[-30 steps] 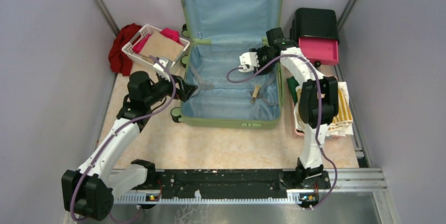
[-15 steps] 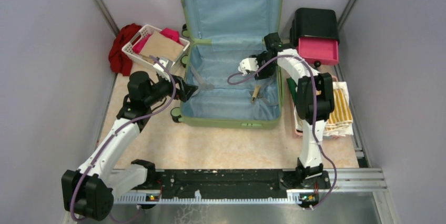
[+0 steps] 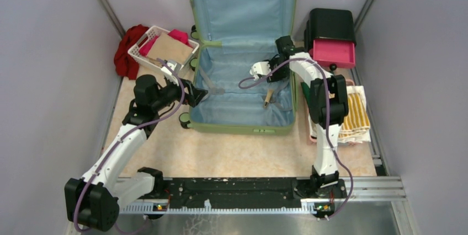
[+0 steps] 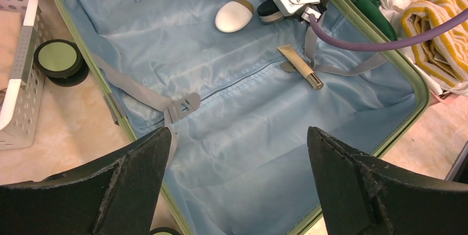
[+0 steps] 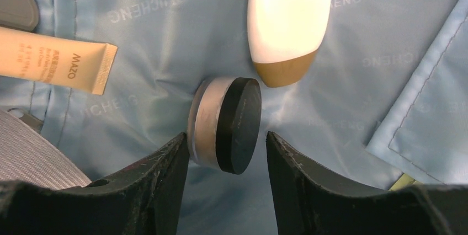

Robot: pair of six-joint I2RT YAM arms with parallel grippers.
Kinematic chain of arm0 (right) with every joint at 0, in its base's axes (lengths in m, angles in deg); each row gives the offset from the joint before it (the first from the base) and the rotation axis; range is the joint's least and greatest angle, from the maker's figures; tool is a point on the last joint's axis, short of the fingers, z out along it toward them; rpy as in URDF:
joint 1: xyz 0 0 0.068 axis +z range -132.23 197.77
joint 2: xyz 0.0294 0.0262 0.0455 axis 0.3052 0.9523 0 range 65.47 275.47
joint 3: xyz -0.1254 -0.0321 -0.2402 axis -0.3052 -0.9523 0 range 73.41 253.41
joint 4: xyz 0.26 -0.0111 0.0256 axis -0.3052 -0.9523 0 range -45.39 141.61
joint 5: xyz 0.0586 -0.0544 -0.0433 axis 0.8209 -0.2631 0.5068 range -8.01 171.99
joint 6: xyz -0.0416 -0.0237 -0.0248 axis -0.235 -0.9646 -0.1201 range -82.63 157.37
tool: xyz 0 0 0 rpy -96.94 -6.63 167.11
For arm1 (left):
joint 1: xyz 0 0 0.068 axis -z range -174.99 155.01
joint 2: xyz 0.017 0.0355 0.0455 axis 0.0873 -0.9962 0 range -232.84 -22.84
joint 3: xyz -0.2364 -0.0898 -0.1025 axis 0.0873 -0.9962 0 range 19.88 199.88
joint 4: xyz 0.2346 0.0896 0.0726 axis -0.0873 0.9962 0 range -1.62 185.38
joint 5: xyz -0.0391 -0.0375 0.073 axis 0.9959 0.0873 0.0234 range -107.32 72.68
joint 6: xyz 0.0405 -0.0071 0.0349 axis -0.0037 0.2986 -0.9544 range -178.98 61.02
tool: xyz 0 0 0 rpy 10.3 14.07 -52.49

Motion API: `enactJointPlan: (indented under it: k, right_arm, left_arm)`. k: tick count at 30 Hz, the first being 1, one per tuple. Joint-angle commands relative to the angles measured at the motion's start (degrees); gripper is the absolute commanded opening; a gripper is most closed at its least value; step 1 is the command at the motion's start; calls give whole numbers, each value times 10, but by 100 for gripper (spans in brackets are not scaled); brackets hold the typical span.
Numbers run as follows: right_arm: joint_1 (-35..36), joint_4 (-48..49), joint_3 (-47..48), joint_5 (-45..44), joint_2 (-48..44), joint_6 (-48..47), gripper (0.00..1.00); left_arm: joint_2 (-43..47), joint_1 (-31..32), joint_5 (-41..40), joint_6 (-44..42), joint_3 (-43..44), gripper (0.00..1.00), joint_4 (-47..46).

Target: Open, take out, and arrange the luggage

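Observation:
The light-green luggage (image 3: 237, 111) lies open, its lid upright against the back wall and its light blue lining (image 4: 232, 152) bare. Inside lie a round compact with a black lid (image 5: 237, 122), a white egg-shaped case with a gold end (image 5: 287, 14) and a beige tube (image 5: 55, 64). My right gripper (image 5: 226, 135) is open and low in the case; the compact stands on edge between its fingers, close to the left one. It also shows in the left wrist view. My left gripper (image 4: 237, 130) is open and empty over the luggage's left edge (image 3: 200, 92).
A white basket (image 3: 160, 47) with brown and pink things stands back left, with red cloth (image 3: 126, 53) to the left of it. A black-and-pink drawer box (image 3: 331, 36) stands back right with its drawer open. Striped yellow towels (image 3: 356, 116) and green cloth (image 3: 305, 90) lie to the luggage's right. Grey straps (image 4: 138, 89) cross the lining.
My right gripper has moved lower into the luggage, onto the compact. The left arm has not moved.

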Motion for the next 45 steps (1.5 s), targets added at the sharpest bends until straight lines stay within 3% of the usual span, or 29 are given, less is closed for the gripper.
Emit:
enactJointPlan:
  k: [1, 7, 15, 21, 26, 33, 39, 45]
  right_arm:
    - [6, 29, 0, -10, 9, -3, 53]
    - [6, 52, -6, -15, 17, -3, 45]
    - [6, 44, -2, -3, 6, -2, 14]
    - [6, 37, -6, 58, -69, 47, 0]
    - [5, 57, -34, 105, -145, 122, 0]
    - [-19, 110, -87, 85, -258, 330, 0]
    - [-139, 178, -146, 108, -352, 475, 0]
    - [-243, 192, -125, 31, -328, 547, 0]
  left_arm:
    - [1, -5, 12, -5, 4, 99, -6]
    - [-1, -6, 12, -6, 4, 99, -6]
    - [-3, -7, 13, -5, 4, 99, -6]
    - [0, -7, 16, -4, 5, 99, -6]
    - [5, -8, 17, -2, 5, 99, -6]
    - [12, -8, 21, -1, 5, 99, -9]
    - [16, -8, 33, 6, 5, 99, -13]
    - [20, -8, 53, 9, 7, 99, -17]
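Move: The cream jar stands on edge in the open luggage, almost between my right fingertips, about 1 cm ahead and 1 cm below. From my right hand, the white bottle lies some 4 cm ahead and 7 cm left, the tube roughly 9 cm back and 2 cm left. The open pink drawer is about 5 cm ahead, 21 cm right and 8 cm higher. From my left hand, the jar is some 15 cm ahead, 26 cm right and 18 cm down. With my right hand I ease about 1.5 cm forward and a touch down over the jar, then close until both fingers pinch it across its thickness, firmly. I lift it steeply, some 20 cm up and slightly back, then swing about 14 cm right over the luggage rim towards the pink drawer, turning clockwise around 45 degrees and tilting my fingers up from their steep downward point. ##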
